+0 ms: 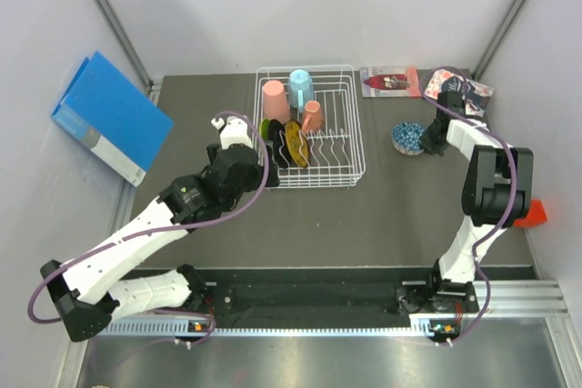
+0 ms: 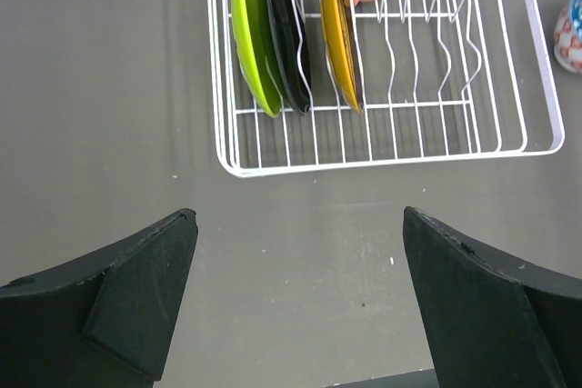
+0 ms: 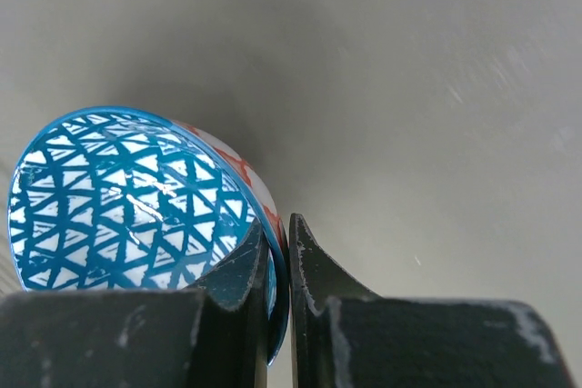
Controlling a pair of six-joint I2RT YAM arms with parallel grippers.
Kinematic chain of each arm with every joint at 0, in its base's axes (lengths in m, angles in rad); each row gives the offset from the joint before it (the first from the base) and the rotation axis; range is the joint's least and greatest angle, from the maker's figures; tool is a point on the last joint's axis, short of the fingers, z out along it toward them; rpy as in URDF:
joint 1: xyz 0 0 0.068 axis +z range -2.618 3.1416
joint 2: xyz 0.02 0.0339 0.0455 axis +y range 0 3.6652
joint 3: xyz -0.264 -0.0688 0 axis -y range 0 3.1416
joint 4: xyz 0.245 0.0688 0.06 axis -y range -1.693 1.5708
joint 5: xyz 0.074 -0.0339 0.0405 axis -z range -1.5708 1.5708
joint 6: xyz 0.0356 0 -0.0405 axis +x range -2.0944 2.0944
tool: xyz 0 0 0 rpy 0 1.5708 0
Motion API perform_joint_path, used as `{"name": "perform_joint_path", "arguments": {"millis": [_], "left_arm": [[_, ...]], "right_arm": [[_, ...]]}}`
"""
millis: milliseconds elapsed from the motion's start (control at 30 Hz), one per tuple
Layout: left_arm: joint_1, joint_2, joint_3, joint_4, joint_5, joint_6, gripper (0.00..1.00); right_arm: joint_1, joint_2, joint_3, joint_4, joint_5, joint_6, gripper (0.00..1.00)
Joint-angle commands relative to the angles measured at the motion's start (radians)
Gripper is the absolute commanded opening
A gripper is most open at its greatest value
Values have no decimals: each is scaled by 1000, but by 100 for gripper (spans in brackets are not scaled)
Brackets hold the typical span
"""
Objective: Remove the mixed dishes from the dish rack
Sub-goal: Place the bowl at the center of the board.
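The white wire dish rack (image 1: 355, 147) stands at the table's middle back. It holds a pink cup (image 1: 275, 100), a light blue mug (image 1: 301, 88), a salmon cup (image 1: 312, 115), and lime-green (image 2: 250, 38), black (image 2: 286, 29) and yellow (image 2: 339, 29) plates on edge. My left gripper (image 2: 300, 293) is open and empty over the table just in front of the rack's left end. My right gripper (image 3: 277, 261) is shut on the rim of the blue patterned bowl (image 3: 118, 197), which is right of the rack (image 1: 408, 138).
A blue binder (image 1: 109, 115) leans on the left wall. Two books (image 1: 391, 81) lie at the back right. An orange object (image 1: 536, 213) sits at the right edge.
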Motion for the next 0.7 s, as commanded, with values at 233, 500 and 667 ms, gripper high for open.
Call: {"name": "perform_joint_path", "arguments": {"millis": [233, 500, 667], "left_arm": [[-1, -4, -41, 67, 25, 3, 99], [-2, -2, -42, 58, 14, 3, 99], [-2, -16, -41, 58, -17, 23, 99]], "right_arm": [[-5, 103, 103, 110, -59, -68, 43], [-5, -19, -17, 146, -118, 24, 64], [22, -204, -77, 126, -121, 52, 70]]}}
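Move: The right hand pinches the bowl's right rim; the bowl's middle lies about 5 cm to its left, 1 cm ahead and 2 cm lower. The dish rack's middle is some 35 cm to the hand's left and 4 cm ahead. The magazine is roughly 17 cm ahead and 10 cm left, the patterned box 15 cm ahead and 11 cm right. From the waiting left hand, the bowl is about 46 cm right, 17 cm ahead and 22 cm below. Forward about 3.5 cm, nearly level over the grey table, the right hand first carries its pinch on the bowl's rim; partway along the fingers begin to open and let go of the bowl. They spread to about two thirds while the hand draws back some 3 cm, easing left and dipping slightly before it starts to rise, with hardly any wrist turn. ##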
